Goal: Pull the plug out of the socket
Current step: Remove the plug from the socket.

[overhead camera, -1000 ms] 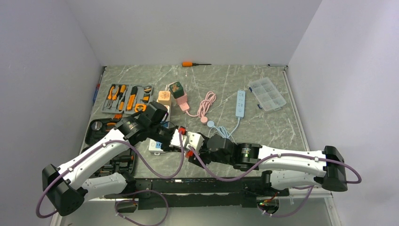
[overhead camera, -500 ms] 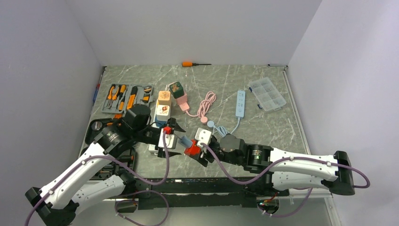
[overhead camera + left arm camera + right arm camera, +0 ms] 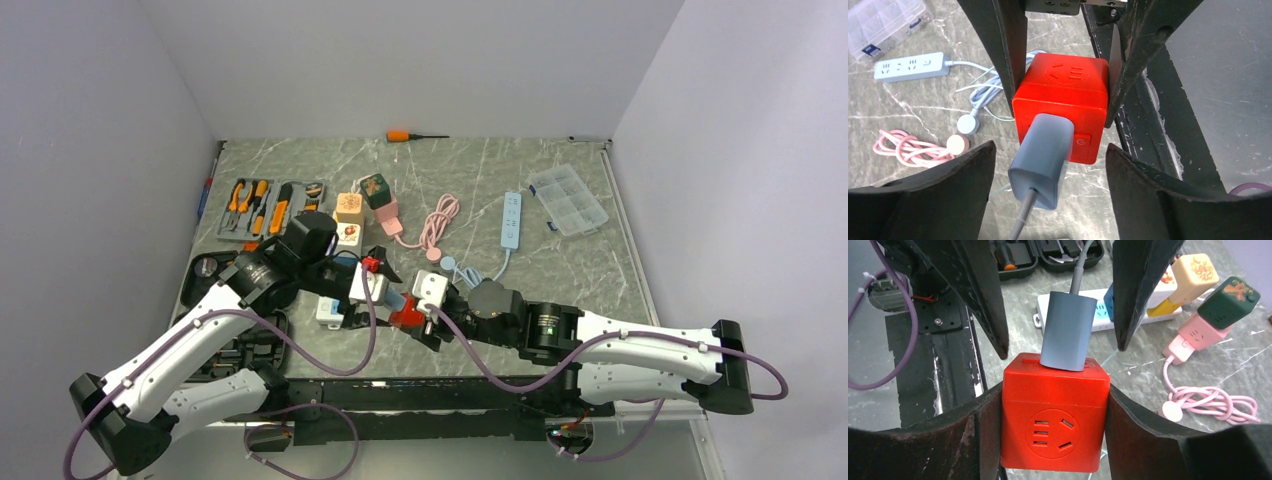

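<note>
My right gripper (image 3: 1054, 390) is shut on a red cube socket (image 3: 1055, 415), gripping its two sides and holding it above the table's near edge (image 3: 408, 318). A grey-blue plug (image 3: 1068, 335) with a grey cord sits in the socket's face beside the power button (image 3: 1081, 141). My left gripper (image 3: 1049, 150) is open, its jaws standing on either side of the plug (image 3: 1043, 150) with a gap on each side. In the top view the left gripper (image 3: 372, 295) faces the right gripper (image 3: 425, 325) across the socket.
A white power strip (image 3: 330, 308) lies under the left wrist. Behind are cube sockets (image 3: 350, 208), a pink cable (image 3: 437, 225), a pale blue power strip (image 3: 512, 220), a clear organiser box (image 3: 568, 200), an orange screwdriver (image 3: 412, 135) and a tool case (image 3: 270, 208).
The left gripper opened wide, drew back to the left and then came in again round the plug. The right arm rose slightly, still holding the socket.
</note>
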### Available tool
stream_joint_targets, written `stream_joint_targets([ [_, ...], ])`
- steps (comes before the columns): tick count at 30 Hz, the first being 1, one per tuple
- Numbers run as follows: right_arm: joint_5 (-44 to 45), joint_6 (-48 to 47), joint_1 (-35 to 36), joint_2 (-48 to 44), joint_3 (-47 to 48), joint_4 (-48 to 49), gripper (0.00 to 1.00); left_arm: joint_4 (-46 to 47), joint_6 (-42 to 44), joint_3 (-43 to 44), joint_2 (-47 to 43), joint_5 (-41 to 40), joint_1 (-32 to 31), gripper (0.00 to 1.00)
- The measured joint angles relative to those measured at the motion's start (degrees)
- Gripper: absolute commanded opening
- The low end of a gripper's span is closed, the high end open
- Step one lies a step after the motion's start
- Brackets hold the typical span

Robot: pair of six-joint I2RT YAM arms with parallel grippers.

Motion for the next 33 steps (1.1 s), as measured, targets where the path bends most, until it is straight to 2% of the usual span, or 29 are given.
stream_joint_targets([
  [4,0.1,-1.4,0.0,0.7,1.7,0.0,0.00,-1.3,0.4,1.6,1.6,0.7,0.0,0.51],
  [9,0.1,-2.9,0.0,1.5,1.9,-1.5,0.00,-5.2,2.0,3.4,3.3,1.0,0.2,0.08],
  [10,0.0,-3.0,0.0,1.5,1.9,-1.7,0.00,-5.5,2.4,3.4,3.5,1.0,0.2,0.03],
  [14,-0.3,-3.1,0.0,1.6,1.9,-2.1,0.00,-5.7,2.9,3.5,4.0,1.1,0.2,0.00],
  [15,-0.4,-3.1,0.0,1.6,1.9,-2.1,0.05,-5.8,2.9,3.5,4.1,1.1,0.2,0.00],
  [17,-0.8,-3.1,0.0,1.6,1.9,-2.1,0.49,-6.0,3.1,3.5,4.1,1.3,0.2,0.00],
  [18,-1.0,-3.1,-0.1,1.6,1.9,-2.1,0.68,-6.2,3.1,3.5,4.0,1.3,0.2,0.00],
  [19,-1.3,-3.1,-0.1,1.6,1.9,-2.2,0.78,-6.3,3.1,3.5,4.0,1.4,0.2,0.00],
  [21,-1.8,-2.9,0.0,1.3,1.7,-1.9,0.89,-6.4,3.0,3.5,4.1,1.6,0.2,0.00],
  [27,-3.0,-2.0,-0.3,-3.6,-3.0,2.2,0.99,-6.4,2.8,3.8,4.1,1.5,0.2,0.00],
  [33,-3.0,-1.9,-1.4,-5.5,-5.7,5.0,1.00,-6.4,2.6,4.5,4.1,1.5,0.2,0.00],
])
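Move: The blue-grey plug, seated in the red socket, is already between my open left fingers, within about 1 cm of their middle, a touch right and below. The red socket's middle sits some 5 cm to the right, 2 cm lower and 1 cm back; my right fingers hold it. The plug is about 4 cm left of my right hand, 1 cm ahead and 2 cm up. On the table some 22 cm below my left hand, the white strip's near end lies 13 cm left and 4 cm ahead, the round blue plug 15 cm ahead and 10 cm right. I keep my left hand nearly in place, fingertips towards the red socket, and close its fingers from wide open until they pinch the blue-grey plug from both sides. My right hand goes on gripping the red socket until that hold is made, then opens its fingers wide, lets go and eases about 1 cm to the right, fingertips still on either side of the socket. ##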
